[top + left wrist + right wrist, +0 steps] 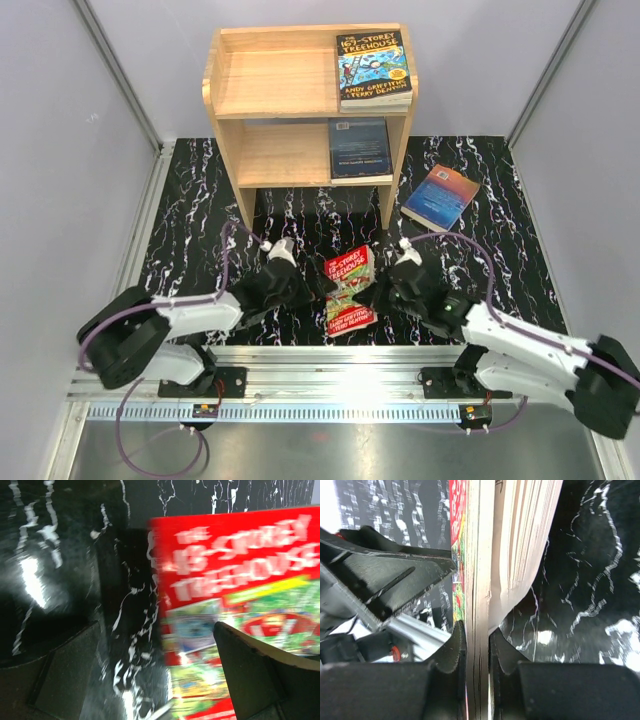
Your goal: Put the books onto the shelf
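Note:
A red "Storey Treehouse" book (pixel 349 290) is held up over the black marbled mat between my two grippers. My right gripper (pixel 386 285) is shut on its right page edge. In the right wrist view the fingertips (pixel 454 647) pinch the cover and part of the pages (pixel 479 580), and the other pages (pixel 525 540) fan away to the right. My left gripper (pixel 298 283) stands open at the book's left edge, with one finger (pixel 260 675) over the red cover (pixel 240 565) and nothing gripped. The wooden shelf (pixel 228 150) stands behind, holding one book on top (pixel 373 68) and a dark blue one (pixel 360 148) below.
A blue-orange book (pixel 440 196) lies flat on the mat to the right of the shelf. Grey walls close in both sides. A metal rail (pixel 340 365) with the arm bases runs along the near edge.

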Motion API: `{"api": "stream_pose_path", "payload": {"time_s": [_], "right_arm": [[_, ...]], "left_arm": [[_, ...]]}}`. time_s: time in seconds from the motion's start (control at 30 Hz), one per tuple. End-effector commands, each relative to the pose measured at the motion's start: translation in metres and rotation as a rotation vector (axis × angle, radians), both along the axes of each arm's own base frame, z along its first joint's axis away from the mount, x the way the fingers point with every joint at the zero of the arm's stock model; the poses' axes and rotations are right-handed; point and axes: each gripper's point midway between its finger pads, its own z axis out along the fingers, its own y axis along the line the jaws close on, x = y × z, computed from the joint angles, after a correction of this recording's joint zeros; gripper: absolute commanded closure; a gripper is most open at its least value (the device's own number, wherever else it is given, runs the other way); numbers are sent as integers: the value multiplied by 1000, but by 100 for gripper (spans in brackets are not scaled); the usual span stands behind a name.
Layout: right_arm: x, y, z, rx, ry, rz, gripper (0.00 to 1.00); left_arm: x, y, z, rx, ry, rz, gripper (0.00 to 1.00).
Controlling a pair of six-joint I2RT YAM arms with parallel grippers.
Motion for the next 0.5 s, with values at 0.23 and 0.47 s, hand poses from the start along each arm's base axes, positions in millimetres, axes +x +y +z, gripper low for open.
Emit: {"api": "stream_pose_path", "payload": {"time_s": [0.23, 0.47], "right_arm": [[10, -30, 131, 142, -224, -132, 100], [28, -29, 203, 203, -365, -177, 100]], "left_arm": [[-16, 27, 72, -83, -183, -19, 1], [-23, 38, 100, -128, -246, -14, 1]]}}
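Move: My right hand already has the red book pinched by its edge, a little above the table. The shelf's lower board lies about 30 cm ahead, 11 cm left and some 8 cm higher; the blue-grey book on it is roughly 32 cm ahead, 1 cm left and 10 cm up. The orange-blue book lies 26 cm ahead, 17 cm right, 6 cm lower. From my left hand the red book is level, 7 cm right, 3 cm up. I keep the red book pinched in my right hand and lift it quickly, nearly straight up by about 14 cm with a slight drift right, its fingers tipping up some 15 degrees. My open left hand backs away from the book's left side, rising about 11 cm and moving a little left. ##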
